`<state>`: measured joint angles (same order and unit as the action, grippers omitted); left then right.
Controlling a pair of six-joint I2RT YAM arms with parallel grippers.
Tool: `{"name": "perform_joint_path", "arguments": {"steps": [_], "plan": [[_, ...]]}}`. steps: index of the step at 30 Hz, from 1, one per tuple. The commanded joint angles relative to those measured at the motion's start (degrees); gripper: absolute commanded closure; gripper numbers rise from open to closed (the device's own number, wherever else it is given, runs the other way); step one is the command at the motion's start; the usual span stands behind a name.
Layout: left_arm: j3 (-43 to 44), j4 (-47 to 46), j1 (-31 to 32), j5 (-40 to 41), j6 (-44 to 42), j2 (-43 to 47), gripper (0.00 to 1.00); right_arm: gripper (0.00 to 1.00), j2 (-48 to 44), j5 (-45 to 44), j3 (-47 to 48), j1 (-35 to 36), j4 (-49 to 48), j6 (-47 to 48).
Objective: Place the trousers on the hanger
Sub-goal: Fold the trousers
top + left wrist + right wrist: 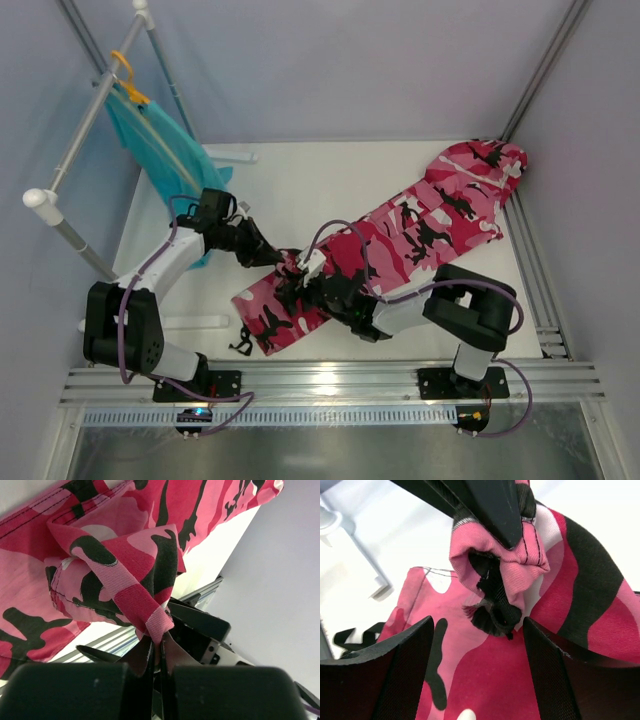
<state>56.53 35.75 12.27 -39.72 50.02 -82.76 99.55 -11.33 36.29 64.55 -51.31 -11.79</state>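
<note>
The pink camouflage trousers (430,215) lie diagonally on the white table, from the near middle to the far right. My left gripper (279,258) is shut on a bunched fold of the trousers (150,605) at their near-left end and holds it lifted. My right gripper (479,647) hangs open just beside that bunch, its mesh-padded fingers (407,672) either side of a black strap end (495,612) without touching it. A thin pale line runs straight across the teal garment on the rack at the far left.
A white tube rack (75,150) stands at the far left and carries an orange hanger (128,85) with a teal garment (185,165). A black strap (240,345) trails off the trousers' near end. An aluminium rail (330,382) runs along the near edge.
</note>
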Motion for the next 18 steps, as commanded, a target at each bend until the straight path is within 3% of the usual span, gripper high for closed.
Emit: {"name": "perform_joint_path", "arguments": {"steps": [1,7,11,12,13,18], "plan": [[-1.5,-4.5,-0.5,-2.1,3.1,1.7,0.99,0.26,3.6,-6.4,3.1,0.7,-7.9,-2.4],[-2.0,-4.4,-0.9,-1.9,3.8,2.5,0.99,0.28,8.2,-13.0,6.8,0.8,-8.4,-2.1],[-2.0,-4.7,-1.0,-1.9,4.1,2.4,1.00,0.70,5.8,-14.5,6.3,1.0,-7.0,-0.4],[-1.9,-4.7,-1.3,-1.8,3.7,2.3,0.99,0.89,4.6,-14.2,5.2,1.0,-5.1,-0.2],[-1.8,-4.5,-1.5,-1.4,3.1,2.2,1.00,0.96,3.5,-13.6,4.8,1.0,-3.4,0.1],[3.0,3.4,-2.3,6.5,-3.6,1.3,0.95,0.96,-8.9,-4.4,4.8,1.4,18.1,-0.3]]}}
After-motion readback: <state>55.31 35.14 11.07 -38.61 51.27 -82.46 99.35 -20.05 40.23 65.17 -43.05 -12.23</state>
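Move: Just ahead of the right hand's open fingers, about 3 cm forward and 2 cm lower, hangs the trousers' bunched black edge; the left fingers that hold the cloth are roughly 5 cm forward of the right hand and 5 cm above it. The flat trouser leg lies some 6 cm back, 1 cm left and 8 cm below the right hand, the black tie about 14 cm back, 11 cm left and 8 cm below. From the left hand, the bunched edge is 6 cm below and 2 cm back. Dipping forward and down by about 3 cm each with its fingers wide open, the right hand comes around the bunched black edge under the left fingertips, turning some 10 degrees clockwise, then shuts and pinches it. Closed, it rises about 2 cm and eases slightly back and right, while the left hand keeps its pinch almost in place. ##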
